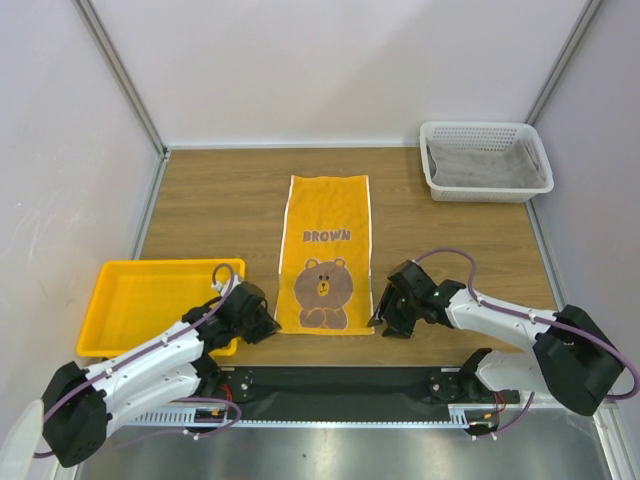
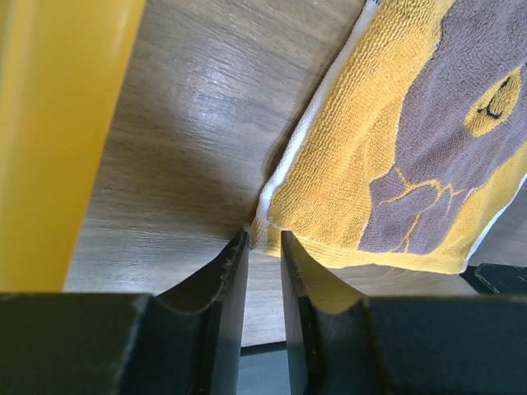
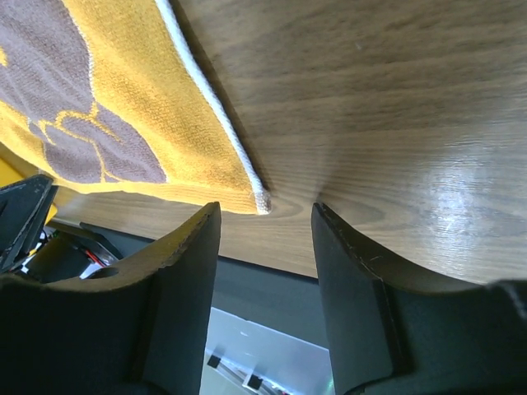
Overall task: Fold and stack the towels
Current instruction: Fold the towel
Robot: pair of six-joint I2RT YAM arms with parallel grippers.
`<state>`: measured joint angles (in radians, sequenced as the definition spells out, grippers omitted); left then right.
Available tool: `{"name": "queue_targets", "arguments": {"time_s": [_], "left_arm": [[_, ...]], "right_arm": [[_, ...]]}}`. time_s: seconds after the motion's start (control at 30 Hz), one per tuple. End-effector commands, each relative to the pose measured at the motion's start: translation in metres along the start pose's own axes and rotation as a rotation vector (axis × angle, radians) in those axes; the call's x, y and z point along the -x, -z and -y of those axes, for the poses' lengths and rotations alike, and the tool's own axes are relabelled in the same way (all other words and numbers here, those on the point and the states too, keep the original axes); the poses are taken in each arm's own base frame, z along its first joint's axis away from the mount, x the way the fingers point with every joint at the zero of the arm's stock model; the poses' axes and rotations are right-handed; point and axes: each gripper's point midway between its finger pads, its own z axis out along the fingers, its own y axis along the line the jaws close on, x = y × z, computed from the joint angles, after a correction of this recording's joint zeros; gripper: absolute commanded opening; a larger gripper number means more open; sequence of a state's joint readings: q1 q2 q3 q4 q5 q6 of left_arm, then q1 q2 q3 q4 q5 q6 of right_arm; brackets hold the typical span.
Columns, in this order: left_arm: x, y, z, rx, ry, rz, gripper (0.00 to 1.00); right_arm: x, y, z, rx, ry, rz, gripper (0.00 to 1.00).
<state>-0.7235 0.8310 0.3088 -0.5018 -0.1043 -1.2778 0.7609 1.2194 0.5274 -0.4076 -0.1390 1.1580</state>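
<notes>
The yellow-orange bear towel (image 1: 325, 250) with "BROWN" lettering lies flat and unfolded in the middle of the table. My left gripper (image 1: 270, 327) sits at its near-left corner. In the left wrist view that gripper (image 2: 263, 234) has its jaws only narrowly apart, with the towel's white-edged corner (image 2: 262, 224) at the tips. My right gripper (image 1: 383, 322) is at the near-right corner. In the right wrist view that gripper (image 3: 266, 207) stands open, low over the wood, and the towel corner (image 3: 260, 200) lies just ahead between the fingertips. A grey towel (image 1: 487, 170) lies in the basket.
The white mesh basket (image 1: 485, 128) stands at the back right. A yellow plastic tray (image 1: 150, 305) sits at the near left, close beside my left arm, and its wall (image 2: 49, 140) fills the left of the left wrist view. The table's near edge (image 1: 340, 380) runs just behind both grippers.
</notes>
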Motion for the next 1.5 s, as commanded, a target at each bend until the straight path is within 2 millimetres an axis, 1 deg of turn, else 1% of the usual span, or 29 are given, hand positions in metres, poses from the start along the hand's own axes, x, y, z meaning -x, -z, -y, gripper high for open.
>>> {"name": "queue_targets", "arguments": {"time_s": [0.0, 0.17, 0.33, 0.5, 0.53, 0.57, 0.63, 0.67, 0.7, 0.73, 0.8, 0.83, 0.9, 0.93, 0.97, 1.0, 1.03, 1.07, 1.1, 1.13, 1.17, 1.2, 1.23, 1.3, 1.33, 1.37, 1.4, 1.43, 1.47], "left_arm": [[0.004, -0.004, -0.007, 0.022, 0.009, 0.032, 0.27], [0.006, -0.004, -0.010, 0.031, 0.002, 0.044, 0.24], [0.006, -0.007, -0.010, 0.033, -0.012, 0.043, 0.20], [0.008, -0.008, -0.008, 0.031, -0.028, 0.051, 0.14], [0.008, -0.008, -0.008, 0.031, -0.033, 0.053, 0.10], [0.010, -0.007, -0.006, 0.023, -0.033, 0.061, 0.08], [0.011, -0.006, -0.007, 0.027, -0.044, 0.064, 0.00], [0.012, -0.005, -0.005, 0.026, -0.048, 0.067, 0.00], [0.015, -0.003, -0.004, 0.024, -0.064, 0.082, 0.00], [0.019, 0.001, 0.004, 0.008, -0.076, 0.094, 0.00], [0.028, 0.008, 0.007, 0.006, -0.112, 0.127, 0.00], [0.033, 0.015, 0.015, -0.008, -0.128, 0.142, 0.00], [0.044, 0.026, 0.026, -0.034, -0.183, 0.187, 0.00], [0.053, 0.040, 0.042, -0.083, -0.198, 0.219, 0.00], [0.058, 0.047, 0.047, -0.092, -0.219, 0.240, 0.00], [0.064, 0.054, 0.053, -0.104, -0.263, 0.263, 0.00], [0.075, 0.071, 0.070, -0.145, -0.273, 0.308, 0.00], [0.080, 0.079, 0.077, -0.158, -0.292, 0.329, 0.00], [0.086, 0.088, 0.084, -0.168, -0.332, 0.353, 0.00], [0.097, 0.106, 0.099, -0.197, -0.338, 0.392, 0.01], [0.103, 0.116, 0.107, -0.208, -0.353, 0.412, 0.00], [0.109, 0.127, 0.115, -0.217, -0.382, 0.435, 0.00], [0.118, 0.150, 0.131, -0.256, -0.388, 0.472, 0.00], [0.129, 0.169, 0.146, -0.277, -0.423, 0.517, 0.00], [0.136, 0.191, 0.161, -0.322, -0.421, 0.551, 0.00], [0.140, 0.198, 0.167, -0.333, -0.431, 0.563, 0.00], [0.144, 0.207, 0.173, -0.346, -0.448, 0.581, 0.00], [0.150, 0.228, 0.185, -0.388, -0.442, 0.613, 0.00], [0.153, 0.236, 0.190, -0.400, -0.449, 0.628, 0.00]], "right_arm": [[0.000, -0.003, -0.008, 0.023, -0.011, 0.014, 0.53], [-0.009, -0.012, -0.007, 0.028, -0.013, -0.005, 0.49], [-0.011, -0.019, -0.004, 0.003, -0.009, -0.011, 0.45], [-0.003, -0.017, -0.003, -0.016, 0.001, 0.026, 0.31], [-0.003, -0.017, -0.003, -0.018, 0.004, 0.029, 0.26], [-0.001, -0.017, -0.004, -0.018, 0.002, 0.035, 0.17], [0.000, -0.016, -0.007, -0.016, 0.007, 0.038, 0.10], [0.001, -0.016, -0.009, -0.017, 0.010, 0.041, 0.01], [0.002, -0.014, -0.007, -0.028, 0.014, 0.043, 0.00], [0.006, -0.009, -0.017, -0.008, 0.021, 0.061, 0.00], [0.011, -0.002, -0.021, -0.012, 0.038, 0.081, 0.00], [0.017, 0.008, -0.037, 0.025, 0.049, 0.112, 0.00], [0.023, 0.023, -0.050, 0.047, 0.071, 0.134, 0.00], [0.031, 0.030, -0.057, 0.054, 0.091, 0.172, 0.00], [0.038, 0.048, -0.080, 0.114, 0.107, 0.206, 0.00], [0.041, 0.056, -0.084, 0.116, 0.117, 0.222, 0.00], [0.047, 0.066, -0.093, 0.132, 0.127, 0.254, 0.00], [0.054, 0.087, -0.113, 0.184, 0.149, 0.291, 0.00], [0.058, 0.098, -0.120, 0.192, 0.159, 0.311, 0.00], [0.064, 0.108, -0.128, 0.207, 0.167, 0.343, 0.00], [0.067, 0.117, -0.135, 0.221, 0.190, 0.362, 0.00], [0.073, 0.140, -0.153, 0.266, 0.200, 0.397, 0.00], [0.078, 0.149, -0.160, 0.276, 0.210, 0.423, 0.00], [0.087, 0.178, -0.182, 0.322, 0.252, 0.475, 0.00], [0.091, 0.191, -0.191, 0.340, 0.268, 0.499, 0.00], [0.094, 0.200, -0.196, 0.345, 0.280, 0.517, 0.00], [0.099, 0.221, -0.209, 0.370, 0.309, 0.551, 0.00], [0.104, 0.231, -0.215, 0.373, 0.318, 0.580, 0.00], [0.107, 0.241, -0.219, 0.378, 0.326, 0.600, 0.00]]}}
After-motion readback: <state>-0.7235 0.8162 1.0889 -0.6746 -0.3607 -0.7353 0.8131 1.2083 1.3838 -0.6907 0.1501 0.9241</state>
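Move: The towel's near left corner sits practically at the left fingertips, about 1 cm ahead and 1 cm lower, with the yellow bin's middle some 24 cm left and 5 cm ahead of that hand. Its near right corner lies about 1 cm to the left of the right hand and 1 cm lower. The bear print is roughly 9 cm ahead and 10 cm right of the left hand; the towel's far edge is about 34 cm ahead and 10 cm right of it. The towel's two near corners are pinched by the half-open grippers as they shut, the right one first easing about 1 cm left and down onto its corner. Then both hands hoist the near edge fast together, nearly 30 cm up and some 10 cm forward towards the far edge, wrists swinging the fingertips forward by about 40 degrees; the right hand also closes in leftward a few centimetres. ##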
